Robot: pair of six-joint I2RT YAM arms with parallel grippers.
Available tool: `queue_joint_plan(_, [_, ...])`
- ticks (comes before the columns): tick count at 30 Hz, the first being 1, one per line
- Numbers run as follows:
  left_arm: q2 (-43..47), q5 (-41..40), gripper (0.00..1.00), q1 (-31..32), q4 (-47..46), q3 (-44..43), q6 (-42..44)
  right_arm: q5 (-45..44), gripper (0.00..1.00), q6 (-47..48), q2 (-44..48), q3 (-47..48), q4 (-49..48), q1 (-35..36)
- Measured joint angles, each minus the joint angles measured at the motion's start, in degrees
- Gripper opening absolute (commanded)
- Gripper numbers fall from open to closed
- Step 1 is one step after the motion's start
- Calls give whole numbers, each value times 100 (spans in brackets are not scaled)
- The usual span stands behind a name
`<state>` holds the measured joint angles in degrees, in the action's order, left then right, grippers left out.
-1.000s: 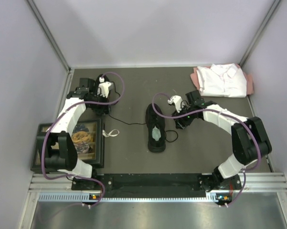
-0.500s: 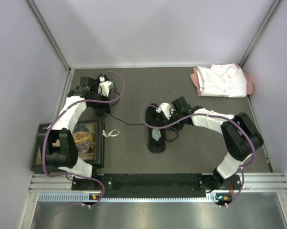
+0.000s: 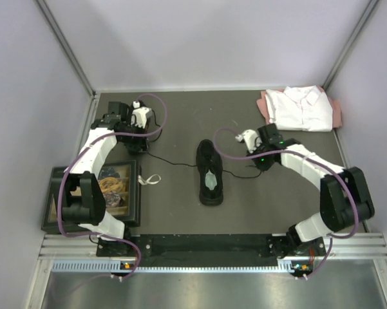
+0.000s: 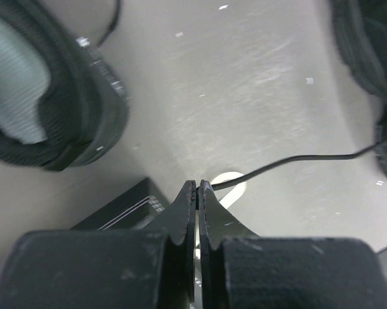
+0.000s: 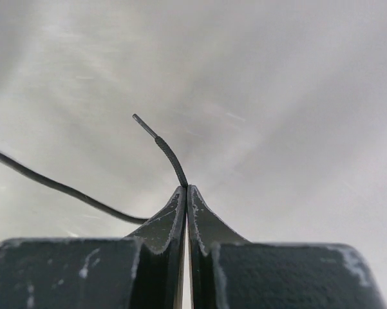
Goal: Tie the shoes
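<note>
One black shoe (image 3: pixel 210 172) with a pale grey insole lies at the table's middle. Its dark knit side shows at the right edge of the left wrist view (image 4: pixel 373 71). A second black shoe (image 4: pixel 84 109) with a pale insole shows at that view's upper left; the left arm hides it from above. My left gripper (image 3: pixel 137 147) (image 4: pixel 198 185) is shut on a thin black lace (image 4: pixel 296 161) that runs right to the middle shoe. My right gripper (image 3: pixel 263 164) (image 5: pixel 186 188) is shut on another lace (image 5: pixel 170 154) near its tip, right of the shoe.
A folded white shirt (image 3: pixel 302 108) lies on a pink cloth at the back right. A black box (image 3: pixel 134 193) holding objects stands at the left, near the left arm. A white ribbon loop (image 3: pixel 152 179) lies beside it. Walls enclose three sides.
My right gripper went left to the shoe, then pulled back to the right with the lace end, drawing it out. The left arm has hardly moved.
</note>
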<state>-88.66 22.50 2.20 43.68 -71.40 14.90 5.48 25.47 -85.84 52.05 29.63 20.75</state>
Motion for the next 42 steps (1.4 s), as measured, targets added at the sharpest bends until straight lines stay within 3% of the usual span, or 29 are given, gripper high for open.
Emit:
queue_joint_plan(6, [0,-581,0,-146,9,-57,13,-164,0,31,494,122,149,-780])
queue_joint_plan(19, [83,-1241,0,-352,4,76,164,-573,0,94,496,-396,-177,-1172])
queue_joint_plan(33, [1202,-433,0,-734,-723,-87,-223,-98,0,-153,671,0,85,-1296])
queue_joint_plan(42, [1578,-728,0,-739,-1169,-96,-444,-92,0,-111,909,85,146,-1366])
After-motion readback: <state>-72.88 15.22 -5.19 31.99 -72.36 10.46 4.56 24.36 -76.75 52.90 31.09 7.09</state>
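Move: The middle shoe, whose lace ends both hands hold, lies about 27 cm right, 9 cm back and 9 cm below the left hand; from that hand the other black shoe stands some 10 cm ahead and 5 cm left, the white loop about 12 cm straight back. From the right hand, the middle shoe is level in depth and roughly 22 cm left, just below; the folded shirt lies about 26 cm ahead and 18 cm right. Both hands keep their pinch on the lace ends and draw them apart, away from the middle shoe. The left goes about 7 cm left nearly level, then climbs some 12 cm, easing slightly forward while its fingers tilt up towards forward. The right moves about 8 cm right, rising then dipping on the way, and finally lifts to finish some 5 cm higher. ##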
